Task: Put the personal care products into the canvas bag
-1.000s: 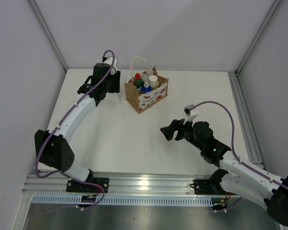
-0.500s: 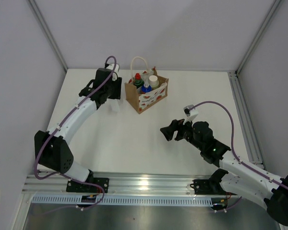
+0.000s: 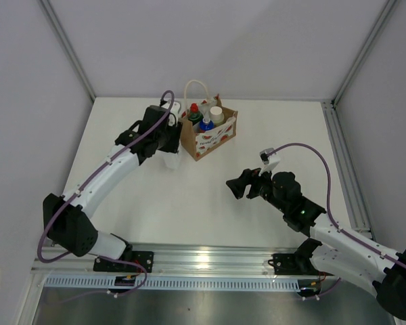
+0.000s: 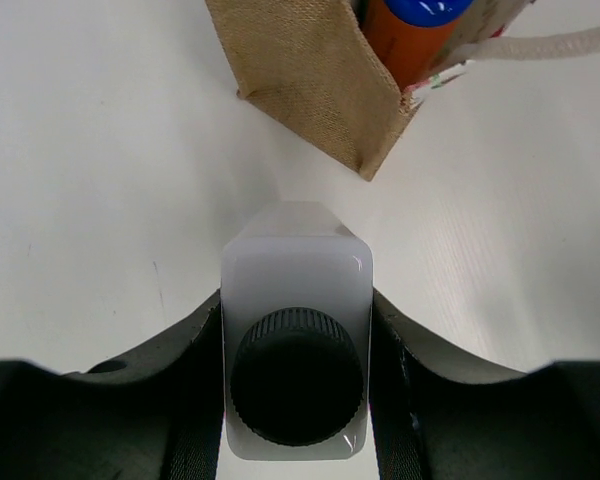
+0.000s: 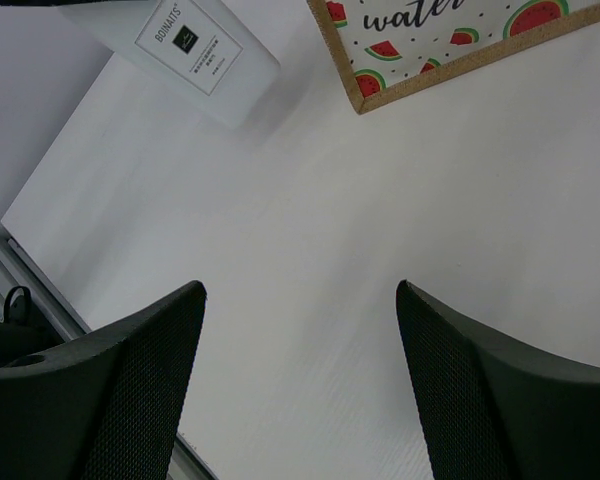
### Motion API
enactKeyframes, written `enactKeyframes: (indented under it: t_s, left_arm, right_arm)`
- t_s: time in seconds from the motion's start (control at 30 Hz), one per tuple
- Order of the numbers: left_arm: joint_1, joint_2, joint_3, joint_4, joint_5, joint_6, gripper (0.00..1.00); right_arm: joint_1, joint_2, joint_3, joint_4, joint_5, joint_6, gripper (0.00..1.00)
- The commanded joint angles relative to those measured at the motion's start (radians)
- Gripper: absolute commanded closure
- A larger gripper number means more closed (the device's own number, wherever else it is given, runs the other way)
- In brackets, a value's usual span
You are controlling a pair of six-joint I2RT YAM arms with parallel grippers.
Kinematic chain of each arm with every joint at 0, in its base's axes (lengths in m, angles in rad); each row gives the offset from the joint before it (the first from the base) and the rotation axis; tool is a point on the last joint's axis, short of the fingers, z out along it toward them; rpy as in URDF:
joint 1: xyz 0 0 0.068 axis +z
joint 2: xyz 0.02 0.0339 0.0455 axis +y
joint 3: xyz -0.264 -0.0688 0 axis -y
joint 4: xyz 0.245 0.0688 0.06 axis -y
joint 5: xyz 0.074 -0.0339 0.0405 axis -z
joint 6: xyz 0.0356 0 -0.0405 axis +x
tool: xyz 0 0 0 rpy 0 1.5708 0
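Note:
My left gripper is shut on the translucent white bottle, its black cap between the jaws. In the top view that gripper and bottle sit just left of the canvas bag. The bag holds the green bottle with red cap, the orange bottle with blue cap and the beige one with white cap. The left wrist view shows the bag's brown corner and the orange bottle ahead. My right gripper hangs open and empty near the table's middle, seeing the white bottle and the bag's watermelon side.
A white rope handle loops up above the bag's far side. Metal frame rails run along the table's right edge and the near edge. White walls close in the back and sides.
The left arm has swung from the far left of the bag toward the near side and right, carrying the white bottle closer to the bag's left corner. The right arm has not moved.

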Motion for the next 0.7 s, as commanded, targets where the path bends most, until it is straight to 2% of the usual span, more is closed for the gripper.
enactKeyframes:
  t_s: [0.0,0.1,0.23,0.47,0.67]
  left_arm:
    - [-0.037,-0.065,0.000,0.034,0.027,-0.053,1.00]
    - [-0.078,-0.099,-0.040,0.034,0.039,-0.085,1.00]
    - [-0.146,-0.138,-0.105,0.043,-0.013,-0.125,1.00]
    - [-0.258,-0.096,-0.145,0.063,-0.106,-0.138,1.00]
    - [-0.267,-0.075,-0.193,0.150,-0.090,-0.098,0.99]
  right_arm:
    - [0.005,-0.013,0.042,0.002,0.018,-0.014,0.19]
    - [0.005,-0.013,0.044,-0.004,0.027,-0.014,0.19]
    - [0.005,-0.021,0.044,-0.003,0.021,-0.012,0.19]
    - [0.007,-0.030,0.042,-0.009,0.030,-0.017,0.19]
    - [0.005,-0.029,0.045,-0.010,0.035,-0.020,0.19]
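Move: Ahead and to the right of the left hand, which already grips the white bottle by its upper part, the canvas bag's middle lies about 14 cm farther out, 11 cm right and 13 cm below. In it, the red-capped green bottle is some 12 cm ahead and 6 right, the blue-capped bottle about 8 ahead and 11 right, the white-lidded jar roughly 13 ahead and 15 right. From the right hand, the bag is about 27 cm ahead, 9 left and 11 below. Drawing back towards its own base by about 8 cm, the left hand takes the white bottle away from the bag, sinking some 6 cm and drifting nearly as far to the right, into the open space on the near side of the bag. The fingers tip a little further down and swing slightly clockwise, their grip on the bottle unchanged; the pull back eases to a stop at the end. ##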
